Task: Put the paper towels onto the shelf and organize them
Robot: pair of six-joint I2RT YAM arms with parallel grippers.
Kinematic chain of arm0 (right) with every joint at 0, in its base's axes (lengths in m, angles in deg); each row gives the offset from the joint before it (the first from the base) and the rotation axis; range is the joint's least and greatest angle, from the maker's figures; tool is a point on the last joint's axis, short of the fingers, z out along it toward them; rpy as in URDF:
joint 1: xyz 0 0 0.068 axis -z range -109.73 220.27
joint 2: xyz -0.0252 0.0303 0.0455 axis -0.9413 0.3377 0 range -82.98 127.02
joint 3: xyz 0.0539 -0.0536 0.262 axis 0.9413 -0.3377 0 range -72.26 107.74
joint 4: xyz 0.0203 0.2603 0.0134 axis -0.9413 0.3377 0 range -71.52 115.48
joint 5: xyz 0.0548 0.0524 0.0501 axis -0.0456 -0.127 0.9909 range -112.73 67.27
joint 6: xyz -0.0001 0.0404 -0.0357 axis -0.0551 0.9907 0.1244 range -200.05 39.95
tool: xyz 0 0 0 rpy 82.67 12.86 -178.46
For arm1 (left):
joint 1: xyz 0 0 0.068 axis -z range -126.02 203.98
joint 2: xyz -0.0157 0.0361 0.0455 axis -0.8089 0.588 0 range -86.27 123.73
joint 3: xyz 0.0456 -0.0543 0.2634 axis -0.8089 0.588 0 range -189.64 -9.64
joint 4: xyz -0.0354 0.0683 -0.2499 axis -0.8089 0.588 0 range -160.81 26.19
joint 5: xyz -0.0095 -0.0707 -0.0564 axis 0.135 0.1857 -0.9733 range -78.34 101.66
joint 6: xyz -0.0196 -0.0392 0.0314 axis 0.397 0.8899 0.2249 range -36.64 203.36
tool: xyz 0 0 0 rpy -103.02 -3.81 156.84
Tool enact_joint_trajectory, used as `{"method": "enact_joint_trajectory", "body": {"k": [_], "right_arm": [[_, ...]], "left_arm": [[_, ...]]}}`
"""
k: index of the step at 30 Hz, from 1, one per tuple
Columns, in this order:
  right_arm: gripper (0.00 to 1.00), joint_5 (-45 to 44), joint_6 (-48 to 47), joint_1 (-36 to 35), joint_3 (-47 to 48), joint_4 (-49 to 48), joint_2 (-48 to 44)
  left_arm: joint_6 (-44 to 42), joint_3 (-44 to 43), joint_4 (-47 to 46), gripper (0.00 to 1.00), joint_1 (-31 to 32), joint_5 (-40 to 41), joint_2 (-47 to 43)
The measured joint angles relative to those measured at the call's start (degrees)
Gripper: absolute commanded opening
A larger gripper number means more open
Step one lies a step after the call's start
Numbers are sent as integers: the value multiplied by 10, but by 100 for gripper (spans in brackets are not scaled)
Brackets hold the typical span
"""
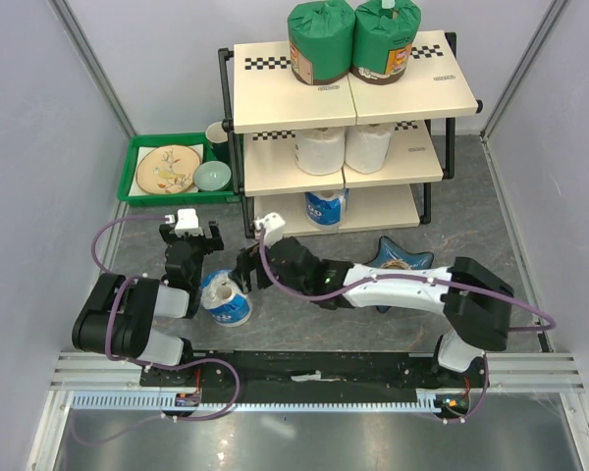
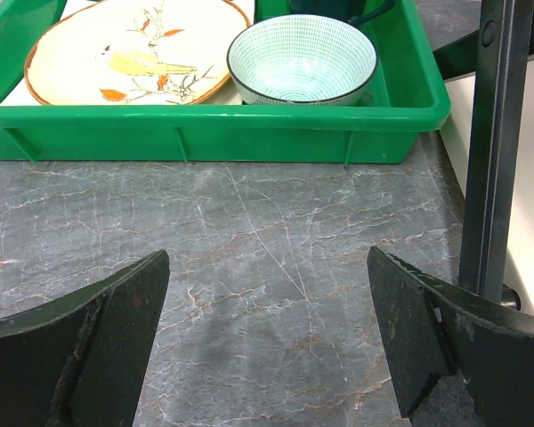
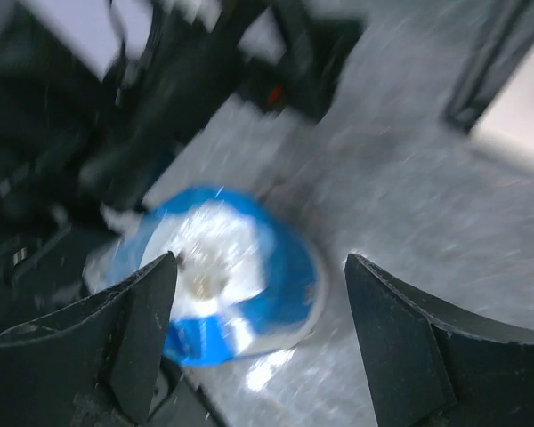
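The shelf (image 1: 275,106) stands at the back. Two green paper towels (image 1: 321,41) sit on its top board, two white ones (image 1: 320,150) on the middle board and a blue-and-white one (image 1: 325,207) on the bottom board. Another blue-and-white roll (image 1: 225,297) (image 3: 236,271) stands on the table between the arms. My right gripper (image 1: 247,269) (image 3: 260,260) is open just right of that roll, which shows blurred beyond its left finger. My left gripper (image 1: 189,236) (image 2: 267,258) is open over bare table, pointing at the green tray.
The green tray (image 1: 137,191) (image 2: 214,120) holds a painted plate (image 2: 133,49), a bowl (image 2: 301,58) and a mug (image 1: 217,131), left of the shelf. The shelf's black post (image 2: 498,151) is close on my left gripper's right. A blue star-shaped dish (image 1: 402,261) lies under the right arm.
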Motion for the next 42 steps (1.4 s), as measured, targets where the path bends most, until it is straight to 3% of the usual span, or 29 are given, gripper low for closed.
{"method": "enact_joint_trajectory", "body": {"k": [5, 12, 26, 42], "right_arm": [[85, 25, 10, -41, 31, 55, 55], [85, 29, 30, -46, 47, 98, 87], [83, 30, 68, -47, 100, 92, 141], [83, 22, 90, -47, 77, 67, 131]], "left_arm": [[0, 0, 0, 99, 0, 0, 0], [0, 0, 0, 99, 0, 0, 0], [0, 0, 0, 99, 0, 0, 0], [0, 0, 0, 99, 0, 0, 0]]}}
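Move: The last blue paper-towel roll stands on the table about 4 cm back and 6 cm to the left of the open right hand, its middle some 12 cm lower. The idle left arm's wrist is about 16 cm left and 2 cm forward of the right hand. The foot of the shelf's left front leg stands roughly 14 cm straight ahead. From the left hand the roll lies about 17 cm back, 10 cm right and 4 cm below. The right hand sinks quickly beside the last blue roll, about 7 cm down while drawing back 4 to 5 cm and edging left, its fingers tipping some 10 degrees further downward and staying wide open. Then, at that height, it eases another 2 to 3 cm left, its left-hand finger coming up against the roll and pushing it towards the parked left arm, and stays there still open with no grip taken. ##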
